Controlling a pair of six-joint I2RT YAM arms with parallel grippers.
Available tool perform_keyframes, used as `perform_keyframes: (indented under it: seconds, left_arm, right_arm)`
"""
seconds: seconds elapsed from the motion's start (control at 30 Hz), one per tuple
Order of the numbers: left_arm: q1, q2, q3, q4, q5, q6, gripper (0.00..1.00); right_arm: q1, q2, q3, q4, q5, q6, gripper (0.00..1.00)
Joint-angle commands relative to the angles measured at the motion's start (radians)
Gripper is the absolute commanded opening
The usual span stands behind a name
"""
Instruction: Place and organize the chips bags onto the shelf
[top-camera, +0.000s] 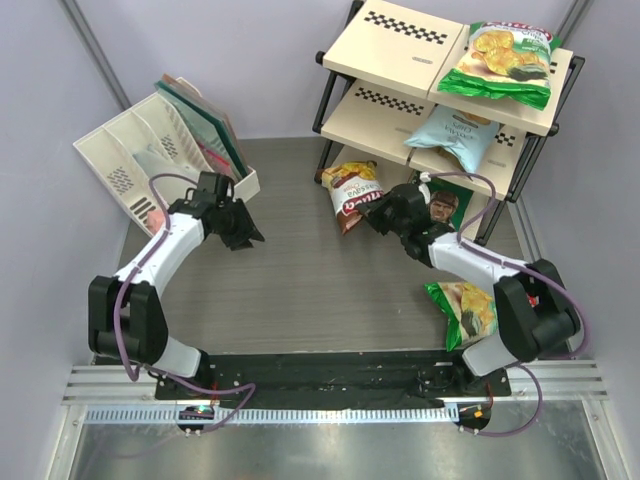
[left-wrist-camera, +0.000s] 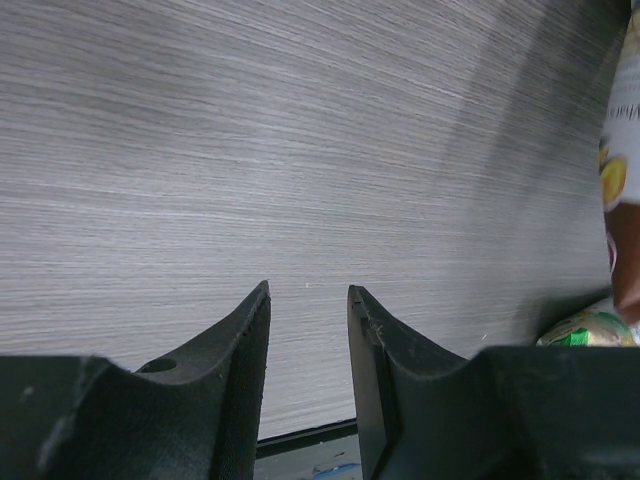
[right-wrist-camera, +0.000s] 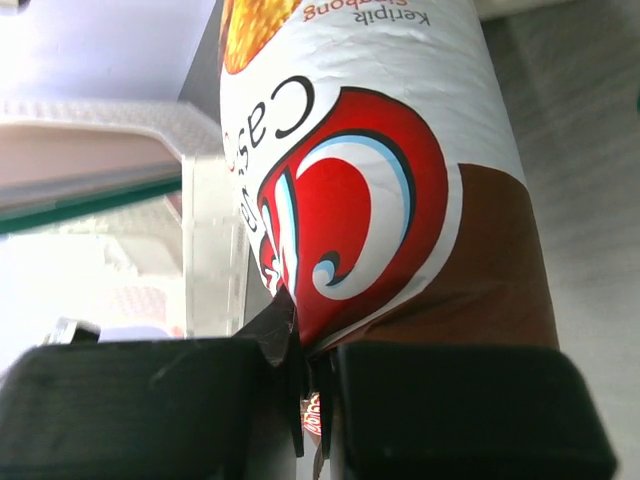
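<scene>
My right gripper (top-camera: 375, 218) is shut on the edge of the dark brown chips bag (top-camera: 352, 192), which is held up in the air just in front of the shelf's left end. In the right wrist view that bag (right-wrist-camera: 380, 180) fills the frame, its seam pinched between the jaws of the right gripper (right-wrist-camera: 312, 360). The shelf (top-camera: 390, 45) stands at the back right. A green-and-white bag (top-camera: 500, 62) lies on its top board and a light blue bag (top-camera: 455, 135) on its middle board. Another green bag (top-camera: 462, 312) rests on the table beside my right arm. My left gripper (top-camera: 250, 238) (left-wrist-camera: 308, 295) hovers open over bare table, holding nothing.
A white slotted organizer (top-camera: 150, 150) with flat folders in it stands at the back left, close behind my left arm. It also shows in the right wrist view as a pale organizer (right-wrist-camera: 100, 200) beyond the bag. Grey walls close in both sides.
</scene>
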Motion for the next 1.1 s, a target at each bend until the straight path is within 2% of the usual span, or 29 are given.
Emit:
perform_keyframes:
  seconds: [0.0, 0.3, 0.5, 0.67, 1.07]
  left_arm:
    - [0.026, -0.045, -0.022, 0.014, 0.027, 0.045, 0.37]
    - [0.074, -0.040, -0.056, 0.042, 0.085, 0.075, 0.37]
    - [0.080, -0.030, -0.071, 0.068, 0.117, 0.065, 0.37]
    - [0.086, -0.023, -0.072, 0.080, 0.124, 0.062, 0.38]
    - [0.097, -0.034, -0.092, 0.065, 0.127, 0.069, 0.38]
  right_arm:
    - [0.005, 0.076, 0.118, 0.144, 0.149, 0.037, 0.01]
    - [0.028, 0.199, 0.241, 0.115, 0.347, 0.098, 0.01]
    - [0.063, 0.228, 0.281, -0.033, 0.528, 0.292, 0.01]
    - [0.075, 0.284, 0.338, -0.104, 0.555, 0.351, 0.01]
    - [0.083, 0.494, 0.471, -0.205, 0.599, 0.612, 0.01]
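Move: The right hand holds the brown-and-white cassava bag by its near end, and is taking it to the free left bay of the bottom shelf, about 14 cm ahead, level sideways and some 8 cm lower. The green bag with the face stands in the bay beside it, roughly 16 cm right and 4 cm ahead of the hand; the shelf's front left foot is about 7 cm ahead and 11 cm left. From the left hand the free bay lies some 20 cm ahead and 28 cm right. The right hand carries the pinched bag forward about 11 cm, into the left bay of the bottom shelf and in under the middle board, while the wrist swings some 35 degrees clockwise so that the bag comes round from pointing left to facing into the shelf. The forward reach nearly stalls halfway as the wrist keeps turning, then goes on with a sinking of 3 to 4 cm, the fingers staying shut on the bag's near end. ##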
